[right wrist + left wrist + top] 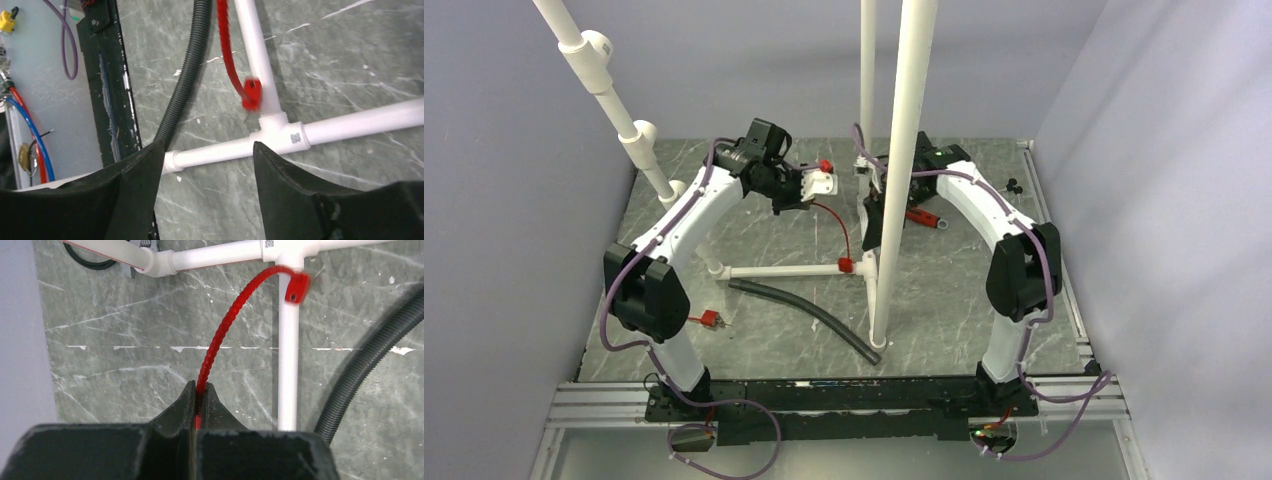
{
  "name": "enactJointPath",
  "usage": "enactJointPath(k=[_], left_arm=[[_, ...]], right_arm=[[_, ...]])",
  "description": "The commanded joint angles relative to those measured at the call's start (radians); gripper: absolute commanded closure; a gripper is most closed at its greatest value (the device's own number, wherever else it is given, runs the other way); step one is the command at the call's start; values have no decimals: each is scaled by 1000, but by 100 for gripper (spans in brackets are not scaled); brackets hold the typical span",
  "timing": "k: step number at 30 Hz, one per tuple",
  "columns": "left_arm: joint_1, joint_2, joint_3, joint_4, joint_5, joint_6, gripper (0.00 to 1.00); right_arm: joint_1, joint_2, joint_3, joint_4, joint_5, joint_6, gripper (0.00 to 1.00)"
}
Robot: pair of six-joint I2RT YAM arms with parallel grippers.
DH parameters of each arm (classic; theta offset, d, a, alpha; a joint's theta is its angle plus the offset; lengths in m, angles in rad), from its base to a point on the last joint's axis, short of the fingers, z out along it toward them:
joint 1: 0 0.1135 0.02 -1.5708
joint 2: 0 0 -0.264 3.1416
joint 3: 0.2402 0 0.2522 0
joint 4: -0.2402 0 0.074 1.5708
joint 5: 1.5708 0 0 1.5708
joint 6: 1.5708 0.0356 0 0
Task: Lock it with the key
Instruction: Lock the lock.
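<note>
A red ribbed strap [225, 325] runs from my left gripper [200, 387] up to a red locking head [297, 287] hanging free by the white pipe frame [288, 365]. The left jaws are shut on the strap's end. In the top view the left gripper [809, 197] is over the back middle of the table and the strap drops to the red head [845, 265]. My right gripper [205, 145] is open and empty above the pipe tee [280, 132], with the red head [251, 92] just beyond it. In the top view it [874, 205] is partly hidden behind a white pole. No key is clearly visible.
A black corrugated hose [809, 312] lies beside the pipe frame [784, 271]. A tall white pole [894, 200] stands mid-table. A small red object [711, 319] lies near the left arm, and a red-and-black object [921, 216] near the right arm. Grey walls close in both sides.
</note>
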Motion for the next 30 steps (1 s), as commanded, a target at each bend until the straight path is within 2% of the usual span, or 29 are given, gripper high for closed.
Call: enactJointPath(k=[1, 9, 11, 22, 30], left_arm=[[20, -58, 53, 17, 97, -110, 100], [18, -63, 146, -13, 79, -190, 100], [18, -63, 167, -21, 91, -208, 100], [18, -81, 219, 13, 140, -322, 100], [21, -99, 235, 35, 176, -387, 100]], right_arm=[[-66, -118, -74, 195, -82, 51, 29], [-140, -318, -396, 688, -109, 187, 19], [-140, -347, -455, 752, -117, 184, 17], [-139, -349, -549, 860, -188, 114, 15], [-134, -342, -578, 921, -225, 128, 16]])
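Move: The red block dangles on the red cable pinched in the left fingers, about 8 cm right of them, 6 cm back and 11 cm down. From the right hand it is some 4 cm to the left, 1 cm ahead and 8 cm down. The white pipe's T-joint stands about 2 cm ahead, 1 cm left and 16 cm below the right hand; the wrench handle is 13 cm ahead, 11 cm right and equally low. Keep the left gripper shut on the cable and raise it about 8 cm, easing slightly right while its fingertips swing up towards level. Draw the right gripper some 3 cm right, forward and up, opening it wider, then roll and tilt it nearly 30 degrees and nudge back left about 1 cm, fingers spread to face the hanging block. ##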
